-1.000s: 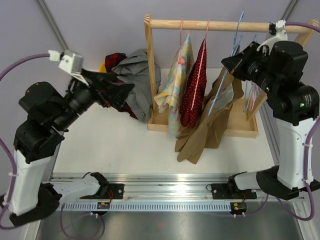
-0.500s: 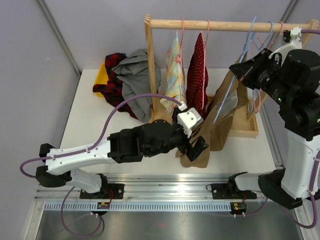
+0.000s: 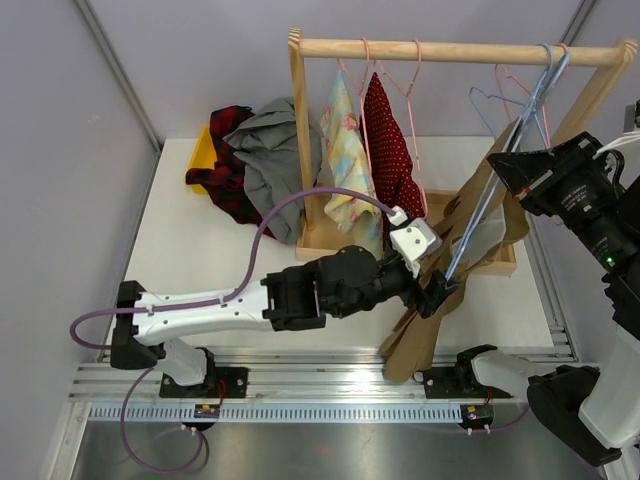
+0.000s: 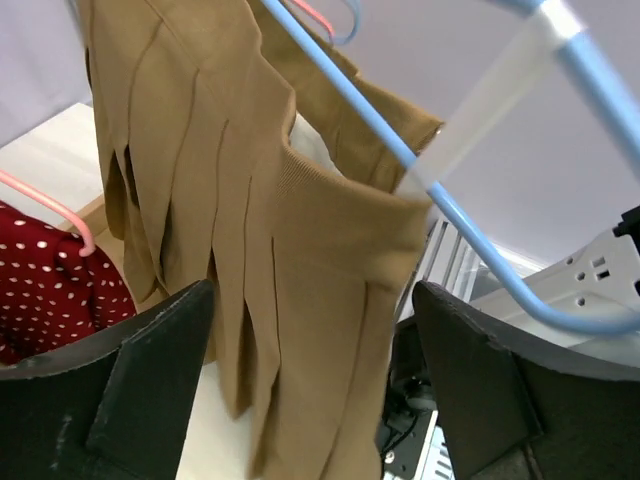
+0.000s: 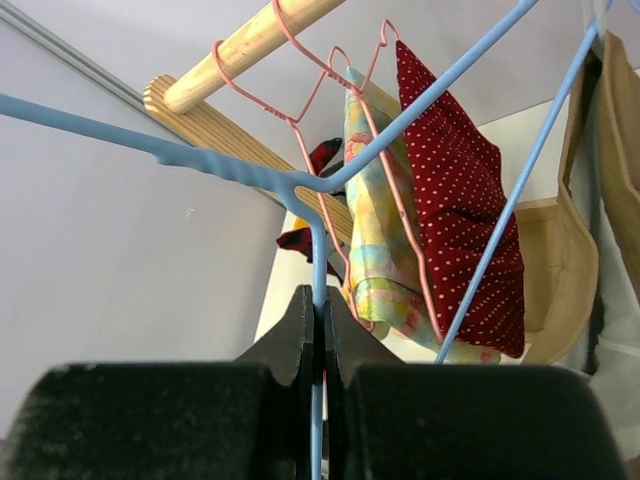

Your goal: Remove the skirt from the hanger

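Observation:
The tan pleated skirt (image 3: 412, 335) hangs from a blue wire hanger (image 5: 450, 72) and trails down past the front of the rack. My right gripper (image 3: 502, 164) is shut on the hanger's neck, the blue wire pinched between its jaws (image 5: 322, 296), and holds the hanger tilted out from the rod. My left gripper (image 3: 439, 292) reaches in from the left and stands open. In the left wrist view the skirt (image 4: 330, 260) hangs between its two fingers (image 4: 150, 380), and I see neither finger pressing the cloth. The blue hanger (image 4: 350, 98) crosses above it.
A wooden rack (image 3: 400, 47) stands at the back with a red dotted garment (image 3: 392, 160) and a pastel one (image 3: 347, 160) on pink hangers. A heap of grey and plaid clothes (image 3: 262, 160) lies behind its left post.
My left arm swung from the back left across to the skirt and its jaws now straddle it, slightly narrower. My right gripper drew the hanger rightward and the skirt swung toward the front.

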Robot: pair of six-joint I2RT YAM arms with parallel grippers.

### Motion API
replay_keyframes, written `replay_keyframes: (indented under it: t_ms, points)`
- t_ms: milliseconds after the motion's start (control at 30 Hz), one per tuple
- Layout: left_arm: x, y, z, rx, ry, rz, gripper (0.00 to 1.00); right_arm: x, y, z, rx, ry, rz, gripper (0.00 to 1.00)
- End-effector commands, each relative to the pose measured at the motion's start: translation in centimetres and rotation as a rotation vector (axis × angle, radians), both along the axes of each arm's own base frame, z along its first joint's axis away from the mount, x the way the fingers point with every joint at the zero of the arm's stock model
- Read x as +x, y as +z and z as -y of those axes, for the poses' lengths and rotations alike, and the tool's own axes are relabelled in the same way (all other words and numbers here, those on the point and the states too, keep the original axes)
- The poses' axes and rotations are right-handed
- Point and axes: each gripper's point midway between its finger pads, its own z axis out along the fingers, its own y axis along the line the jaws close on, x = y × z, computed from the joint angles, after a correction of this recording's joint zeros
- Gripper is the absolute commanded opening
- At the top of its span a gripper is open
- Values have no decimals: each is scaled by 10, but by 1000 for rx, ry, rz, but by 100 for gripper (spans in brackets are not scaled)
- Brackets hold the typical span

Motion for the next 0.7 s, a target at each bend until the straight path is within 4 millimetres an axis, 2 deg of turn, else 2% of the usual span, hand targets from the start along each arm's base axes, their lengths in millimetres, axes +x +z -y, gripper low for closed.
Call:
replay_keyframes:
  t_ms: [0, 33, 67, 100, 133, 167, 233, 300, 333, 367, 400, 433, 500, 533, 567, 600, 633, 667]
  points:
    - [-5, 37, 18, -133, -39, 40, 80, -8, 41, -6, 81, 40, 140, 0]
    - [-6, 34, 24, -132, -52, 40, 71, -9, 43, -6, 88, 44, 147, 0]
    - [-7, 39, 26, -148, -58, 43, 58, -10, 41, -7, 93, 45, 142, 0]
    - [-7, 39, 27, -151, -55, 40, 25, -10, 41, -6, 96, 42, 146, 0]
    - [-7, 39, 28, -153, -53, 35, 9, -11, 43, -5, 96, 36, 155, 0]
    - [-8, 39, 26, -149, -49, 28, 0, -10, 42, -3, 88, 28, 156, 0]
    - [-14, 37, 21, -141, -33, 34, 0, -7, 39, -1, 73, 13, 148, 0]
    - [-14, 42, 3, -133, 21, 59, 0, 0, 35, 2, 51, -15, 139, 0]
    - [-24, 44, -2, -130, 25, 66, 0, 2, 34, 3, 46, -21, 137, 0]
    - [-19, 49, -18, -123, 89, 73, 0, 7, 30, 4, 34, -32, 127, 0]
    - [-21, 53, -28, -114, 117, 92, 0, 8, 28, 4, 29, -35, 125, 0]
    - [-32, 51, -33, -102, 118, 98, 0, 10, 29, 4, 26, -38, 135, 0]
    - [-30, 61, -63, -97, 215, 133, 0, 15, 22, 6, 16, -58, 125, 0]
    - [-46, 58, -68, -86, 212, 144, 0, 17, 21, 8, 11, -66, 126, 0]
    - [-40, 61, -85, -72, 303, 170, 0, 22, 16, 8, -3, -76, 113, 0]
    - [-43, 65, -95, -70, 330, 178, 0, 24, 14, 9, -7, -82, 109, 0]
    - [-57, 62, -99, -58, 322, 191, 0, 26, 14, 9, -10, -85, 113, 0]
    - [-57, 64, -108, -57, 376, 188, 0, 29, 9, 9, -16, -93, 101, 0]
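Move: The brown skirt's near waist corner lies between the left hand's open fingers, about 3 cm to its right and roughly level. The blue hanger's neck, in the right fingers, is some 8 cm ahead of the left hand, 6 cm right and 16 cm up. The red dotted skirt hangs about 16 cm ahead and 6 cm left; the floral piece, 16 cm ahead, 11 cm left. From the right hand, the corner is about 8 cm back, 3 cm left, 16 cm down. Wide-open left fingers pinch shut on the brown skirt just below its near waist corner after a last 3 cm or so to the right and slightly down, then pull the cloth back and left, away from the hanger, by about 10 cm, rising a few centimetres late on and swinging counter-clockwise. The right hand keeps its grip on the hanger's neck, sinking about 2 cm. ##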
